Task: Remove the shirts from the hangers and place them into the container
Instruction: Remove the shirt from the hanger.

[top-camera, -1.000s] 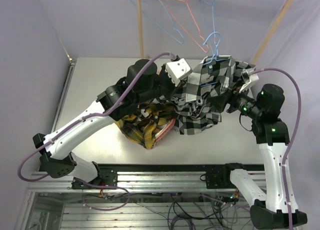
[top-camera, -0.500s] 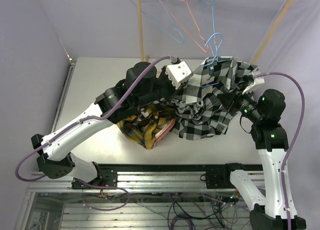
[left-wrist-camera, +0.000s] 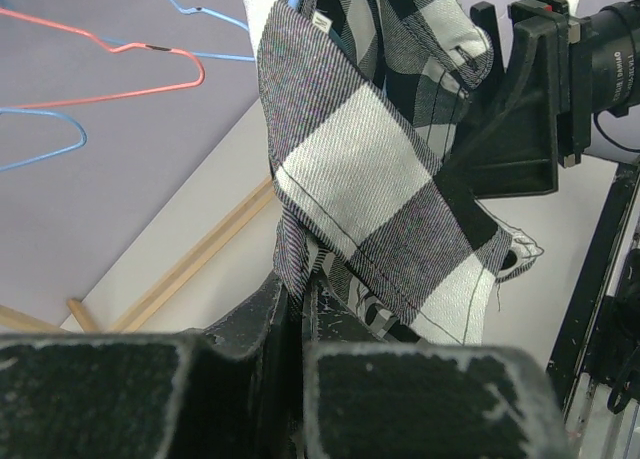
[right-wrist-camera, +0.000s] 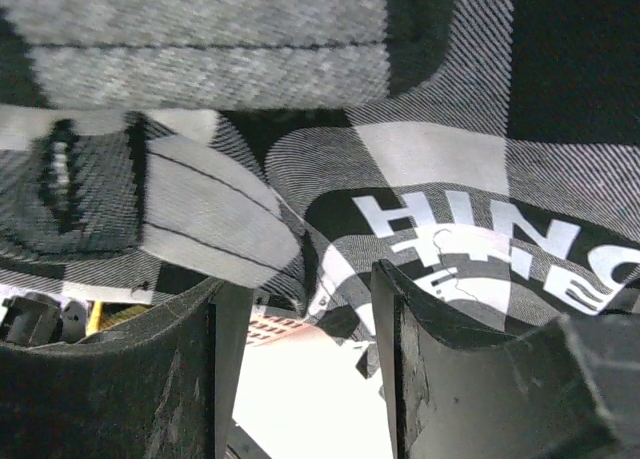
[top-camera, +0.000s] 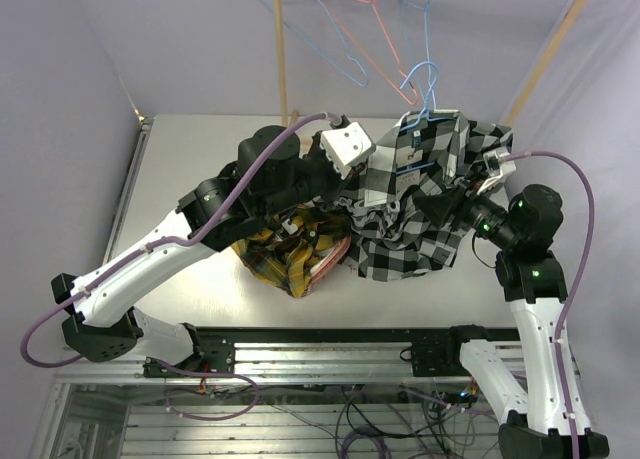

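Note:
The black-and-white checked shirt (top-camera: pixel 410 204) hangs from a light blue hanger (top-camera: pixel 424 91) above the table. My left gripper (left-wrist-camera: pixel 300 279) is shut on a fold of the shirt's (left-wrist-camera: pixel 370 169) edge, on its left side in the top view (top-camera: pixel 372 179). On the shirt's right side, my right gripper (top-camera: pixel 462 197) stands open. In the right wrist view its jaws (right-wrist-camera: pixel 300 299) stand apart just below the lettered cloth (right-wrist-camera: pixel 470 229), gripping nothing. Below lies the salmon-pink container (top-camera: pixel 335 261), mostly covered by the yellow plaid shirt (top-camera: pixel 272 257).
Bare hangers hang from the rail at the back, two blue (top-camera: pixel 312 29) (top-camera: pixel 420 9) and one pink-red (top-camera: pixel 368 34). Wooden rack poles (top-camera: pixel 280 54) (top-camera: pixel 540 64) rise behind the table. The right arm's wrist (left-wrist-camera: pixel 530 99) is close beside the shirt.
The right jaws closed partway, and that arm shifted slightly. The shirt's lower part spread out to the right. My left gripper drew its fold a little up and left.

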Action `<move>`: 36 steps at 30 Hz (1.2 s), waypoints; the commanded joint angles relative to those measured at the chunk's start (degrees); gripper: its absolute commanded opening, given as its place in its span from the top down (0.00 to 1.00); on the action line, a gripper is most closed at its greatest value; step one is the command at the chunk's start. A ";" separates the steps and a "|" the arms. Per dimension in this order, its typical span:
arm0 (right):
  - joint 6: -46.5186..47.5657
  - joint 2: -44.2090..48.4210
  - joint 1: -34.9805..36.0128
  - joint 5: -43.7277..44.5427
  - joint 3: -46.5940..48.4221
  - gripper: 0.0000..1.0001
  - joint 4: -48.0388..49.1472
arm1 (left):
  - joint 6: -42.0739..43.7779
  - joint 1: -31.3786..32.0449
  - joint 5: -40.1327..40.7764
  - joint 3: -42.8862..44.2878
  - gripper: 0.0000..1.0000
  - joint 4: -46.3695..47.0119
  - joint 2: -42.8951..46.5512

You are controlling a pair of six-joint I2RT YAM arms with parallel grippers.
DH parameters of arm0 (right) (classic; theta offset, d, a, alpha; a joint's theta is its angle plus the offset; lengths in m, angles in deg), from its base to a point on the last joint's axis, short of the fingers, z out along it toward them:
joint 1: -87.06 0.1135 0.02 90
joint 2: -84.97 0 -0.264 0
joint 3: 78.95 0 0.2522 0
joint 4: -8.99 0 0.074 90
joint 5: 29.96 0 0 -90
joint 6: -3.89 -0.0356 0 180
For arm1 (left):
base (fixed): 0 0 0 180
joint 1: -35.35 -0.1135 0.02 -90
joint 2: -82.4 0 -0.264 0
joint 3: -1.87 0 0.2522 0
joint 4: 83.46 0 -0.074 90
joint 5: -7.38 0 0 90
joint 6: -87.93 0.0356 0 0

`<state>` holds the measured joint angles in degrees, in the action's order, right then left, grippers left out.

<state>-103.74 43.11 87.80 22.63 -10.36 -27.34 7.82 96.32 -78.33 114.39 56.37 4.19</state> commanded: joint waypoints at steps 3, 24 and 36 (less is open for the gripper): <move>-2.00 1.04 0.32 -2.71 -1.49 0.50 5.37 | -0.42 0.56 -0.37 1.43 0.93 3.95 1.18; 1.43 0.72 0.32 44.60 11.71 1.00 -14.39 | 0.17 0.56 11.01 -9.82 0.93 -2.61 14.42; 5.05 -5.02 0.32 55.62 23.16 1.00 -13.19 | 0.30 0.55 7.45 -13.62 0.93 -6.68 21.43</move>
<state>-101.32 40.14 88.32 69.60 9.03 -40.80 8.04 96.98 -72.14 101.47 49.57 22.72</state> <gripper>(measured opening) 0.010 0.122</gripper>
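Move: The loose front part of the checkered shirt that the right fingers will pinch lies about 2 cm ahead of them and a centimetre below. The hanger inside the shirt is some 5 cm ahead, 1 cm left and 7 cm above that hand; the container is about 4 cm back, 21 cm left and 25 cm down. From the left hand, gripping the shirt's other side, the container lies roughly 9 cm left, 2 cm back and 37 cm below, the hanger 10 cm right, 6 cm ahead and 5 cm below. The shirt's near side is pinched by the right fingers, which dip slightly forward and shut on the cloth, then haul it about 13 cm right and, after that dip, up to 7 cm above the start, turning some 45 degrees clockwise. The left hand keeps its grip, waits, then draws its side about 9 cm left and a little back towards over the container. ##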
